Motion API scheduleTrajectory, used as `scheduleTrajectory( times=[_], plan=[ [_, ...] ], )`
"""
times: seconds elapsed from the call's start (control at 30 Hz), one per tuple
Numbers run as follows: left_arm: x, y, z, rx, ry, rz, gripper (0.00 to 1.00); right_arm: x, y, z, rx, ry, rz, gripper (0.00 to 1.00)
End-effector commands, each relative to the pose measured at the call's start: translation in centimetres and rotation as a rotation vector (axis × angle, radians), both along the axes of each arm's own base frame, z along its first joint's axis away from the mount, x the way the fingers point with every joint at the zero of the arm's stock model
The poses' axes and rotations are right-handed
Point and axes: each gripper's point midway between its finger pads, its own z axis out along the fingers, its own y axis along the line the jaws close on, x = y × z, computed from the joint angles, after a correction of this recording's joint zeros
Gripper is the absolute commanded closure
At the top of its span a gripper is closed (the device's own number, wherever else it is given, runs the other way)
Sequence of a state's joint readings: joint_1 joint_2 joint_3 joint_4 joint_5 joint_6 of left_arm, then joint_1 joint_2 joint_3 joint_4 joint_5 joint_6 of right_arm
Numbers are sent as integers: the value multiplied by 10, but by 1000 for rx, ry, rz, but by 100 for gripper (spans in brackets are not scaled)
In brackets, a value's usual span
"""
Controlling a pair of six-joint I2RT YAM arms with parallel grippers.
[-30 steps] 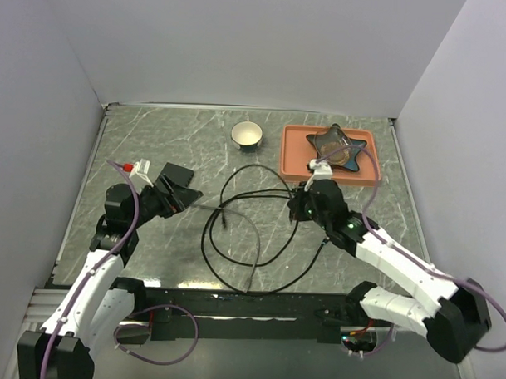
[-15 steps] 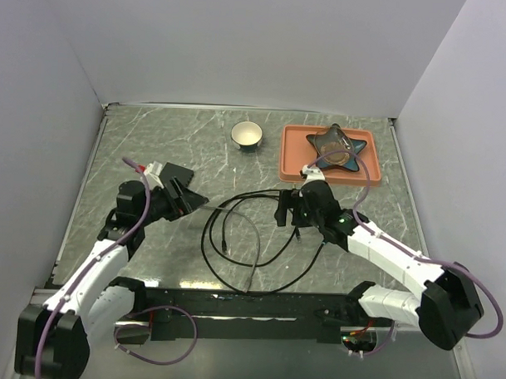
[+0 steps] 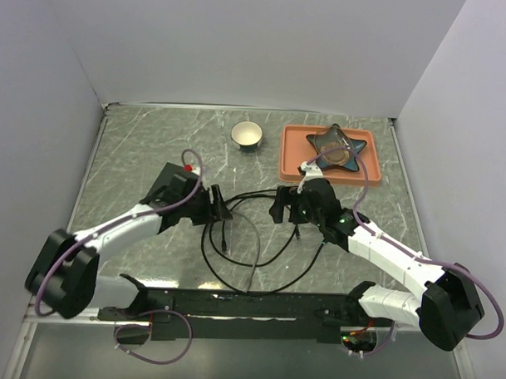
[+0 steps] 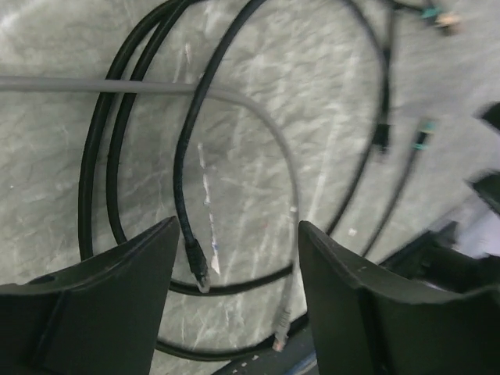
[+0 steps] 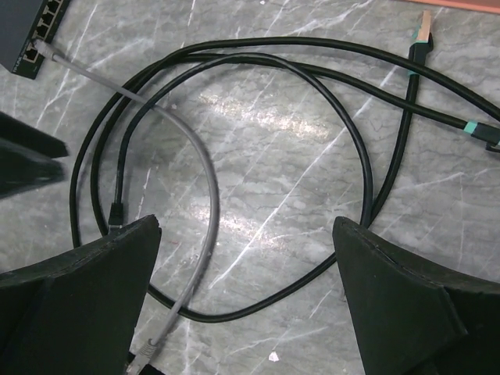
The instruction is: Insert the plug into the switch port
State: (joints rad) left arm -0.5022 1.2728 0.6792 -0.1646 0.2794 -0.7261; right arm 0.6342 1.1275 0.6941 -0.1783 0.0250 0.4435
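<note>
The black switch (image 5: 27,31) lies at the left, and my left arm partly covers the switch (image 3: 164,180) in the top view. A grey cable (image 5: 205,195) runs from one of its ports to a loose grey plug (image 4: 280,332) near the front edge. A black cable's plug (image 4: 199,269) lies on the table below my left gripper (image 4: 238,226), which is open and holds nothing. My right gripper (image 5: 246,226) stands wide open over the cable loops, also empty. The two grippers, left (image 3: 219,207) and right (image 3: 284,209), face each other across the loops.
Black cables coil over the table's middle, with teal-banded plugs (image 5: 422,31) to the right. A white cup (image 3: 247,134) and an orange tray (image 3: 295,162) holding a dark star-shaped dish (image 3: 338,147) stand at the back. Walls close in on both sides.
My left arm has swung right, from beside the switch to over the cable loops. My right gripper has opened and shifted a little to the left.
</note>
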Motion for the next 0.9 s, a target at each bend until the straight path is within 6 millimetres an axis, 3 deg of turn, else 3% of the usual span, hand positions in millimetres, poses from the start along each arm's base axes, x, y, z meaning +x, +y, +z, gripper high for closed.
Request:
scheduleTrajectory(
  times=[0.0,0.07,0.13,0.27,0.5,0.67,0.73,0.83,0.87],
  plan=[
    [15,3,-14,202,8,89,34,4,2,9,25,-36,1,2],
    [8,-3,-23,266,61,70,35,3,2,8,24,-39,7,2],
    [12,3,-34,354,68,110,37,2,1,8,24,-42,8,2],
    [12,-7,-42,404,82,87,48,3,0,5,15,-39,5,2],
    [10,4,-71,560,141,110,52,0,1,5,18,-39,20,2],
    [15,-8,-78,521,104,60,72,-3,10,5,46,-38,69,3],
    [18,-16,-74,485,69,38,86,-5,19,9,82,-34,103,3],
    [19,-25,-60,458,2,7,99,-13,36,13,155,-13,180,3],
    [20,-28,-55,453,-33,-7,99,-13,44,17,187,-15,210,2]
  ],
)
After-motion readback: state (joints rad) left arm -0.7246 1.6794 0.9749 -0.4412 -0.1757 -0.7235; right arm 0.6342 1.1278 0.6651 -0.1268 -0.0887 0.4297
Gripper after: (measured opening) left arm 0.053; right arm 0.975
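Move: The black cable stretch that the left hand goes for lies almost straight below it, about 8 cm down and 1 cm ahead; its plug is some 4 cm back of the hand. The gray cable crosses the black one about 4 cm beyond that stretch, coiled strands run about 5 cm to the hand's left, and the switch sits roughly 14 cm ahead and 14 cm left. From the right hand the stretch is about 15 cm left, level, 11 cm lower. Straight down for the most part, the left hand sinks about 7.5 cm onto the black cable while its wrist rolls some 30 degrees, left side rising, and the half-open fingers narrow. Once low, it all but stops and shuts the fingers, pinching the cable between the tips a little farther out than the plug. The open right hand starts easing left at the end. ##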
